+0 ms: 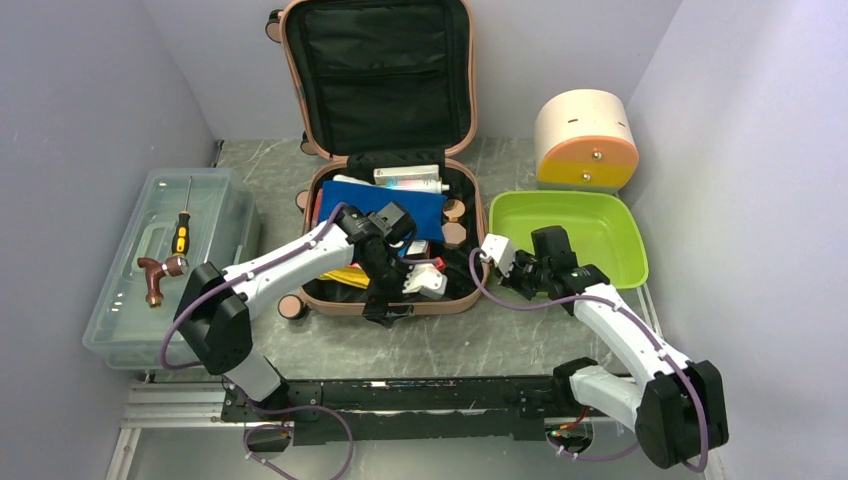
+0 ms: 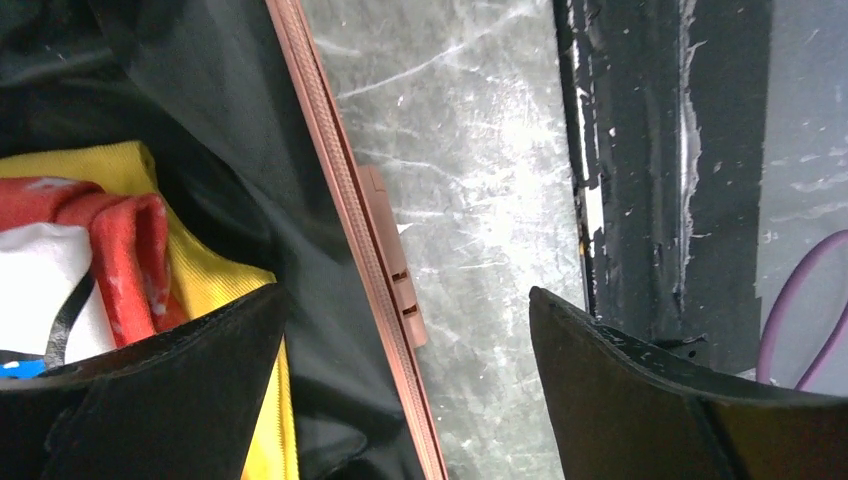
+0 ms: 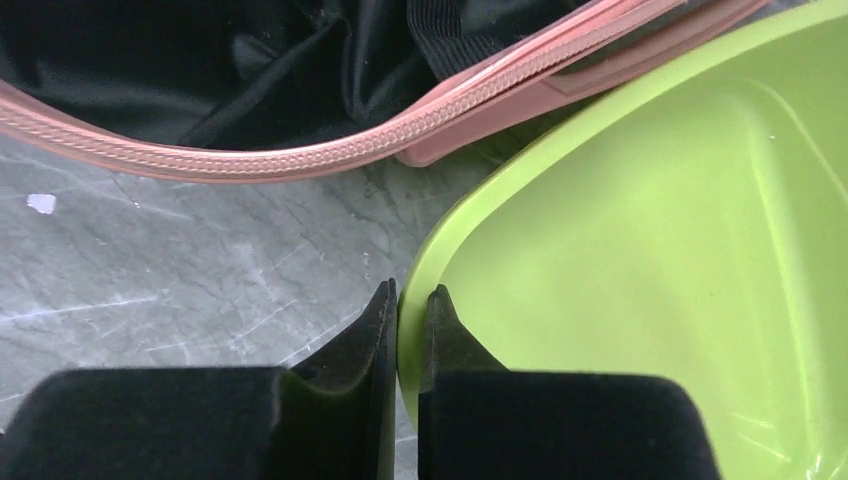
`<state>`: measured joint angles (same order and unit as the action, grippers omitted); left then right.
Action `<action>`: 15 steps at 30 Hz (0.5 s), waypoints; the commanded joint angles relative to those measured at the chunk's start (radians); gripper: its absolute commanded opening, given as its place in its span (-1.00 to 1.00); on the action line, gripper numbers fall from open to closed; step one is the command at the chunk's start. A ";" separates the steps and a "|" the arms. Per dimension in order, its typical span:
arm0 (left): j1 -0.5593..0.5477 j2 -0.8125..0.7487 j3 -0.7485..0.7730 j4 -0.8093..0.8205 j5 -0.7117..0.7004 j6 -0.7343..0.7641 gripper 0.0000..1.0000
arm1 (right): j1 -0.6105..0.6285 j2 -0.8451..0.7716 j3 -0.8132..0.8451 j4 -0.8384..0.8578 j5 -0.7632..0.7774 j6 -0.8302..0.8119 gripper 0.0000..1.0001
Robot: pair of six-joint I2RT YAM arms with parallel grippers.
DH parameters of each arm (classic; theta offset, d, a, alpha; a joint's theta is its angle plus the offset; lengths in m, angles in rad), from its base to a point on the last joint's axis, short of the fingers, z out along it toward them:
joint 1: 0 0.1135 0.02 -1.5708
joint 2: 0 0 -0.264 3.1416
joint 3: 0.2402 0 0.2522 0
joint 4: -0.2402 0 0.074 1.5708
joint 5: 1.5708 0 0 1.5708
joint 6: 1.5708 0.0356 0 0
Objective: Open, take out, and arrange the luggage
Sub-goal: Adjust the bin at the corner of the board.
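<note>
The salmon-pink luggage [image 1: 380, 80] lies open at the middle of the table, its lid with black lining standing upright at the back. Its lower half holds a blue pouch [image 1: 385, 205], a white tube box [image 1: 408, 178], wooden discs [image 1: 455, 222] and yellow and red cloth [image 2: 210, 280]. My left gripper [image 2: 405, 295] hangs open over the luggage's front rim [image 2: 340, 200], one finger above the cloth, the other above the table. My right gripper [image 3: 410, 295] is shut on the left front rim of the lime-green tray [image 3: 650, 250], just right of the luggage [image 3: 350, 150].
A clear plastic bin [image 1: 215, 200] stands at the left, with a screwdriver [image 1: 182, 232] and a small hammer [image 1: 158, 275] on its lid. A cream and orange round drawer box [image 1: 585, 140] sits behind the tray [image 1: 600, 240]. Grey walls close in on both sides.
</note>
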<state>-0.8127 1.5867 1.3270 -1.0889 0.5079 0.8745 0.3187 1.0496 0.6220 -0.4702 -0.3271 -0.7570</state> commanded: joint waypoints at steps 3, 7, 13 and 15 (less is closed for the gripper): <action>0.001 -0.009 -0.033 0.042 -0.054 -0.019 0.74 | -0.018 -0.083 0.048 0.020 -0.194 -0.056 -1.00; 0.001 0.010 -0.058 0.037 -0.083 -0.021 0.38 | -0.021 -0.108 0.040 0.024 -0.225 -0.059 -1.00; 0.002 -0.016 -0.089 0.025 -0.122 -0.018 -0.09 | -0.027 -0.130 -0.009 0.062 -0.209 -0.096 -1.00; 0.003 -0.034 -0.096 0.018 -0.127 -0.019 -0.22 | -0.028 -0.130 -0.021 0.070 -0.220 -0.112 -1.00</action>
<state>-0.8104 1.5887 1.2404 -1.0576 0.3973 0.8654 0.2821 0.9443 0.6151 -0.4999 -0.4263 -0.7788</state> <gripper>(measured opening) 0.443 0.066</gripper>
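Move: The suitcase's near rim runs left-right about 4 cm below the open left fingers, roughly level with them in reach; its latch is some 3 cm to their right, the yellow cloth about 7 cm farther out and 4 cm left of them, 6 cm down. The right fingers already pinch the green bin's near-left rim, the bin's middle about 9 cm ahead, 11 cm right and 3 cm down; the suitcase's near-right corner is about 6 cm left, level in reach. The left hand sinks about 3 cm towards the suitcase's near rim while sliding some 2.5 cm left along it, its fingers closing from wide open to less than half around the rim line, the wrist rolling slightly; firm contact can't be made out. Meanwhile the right hand keeps its pinch on the green bin's near-left rim and raises it about 2 cm, drawing back slightly and easing off towards the end. ##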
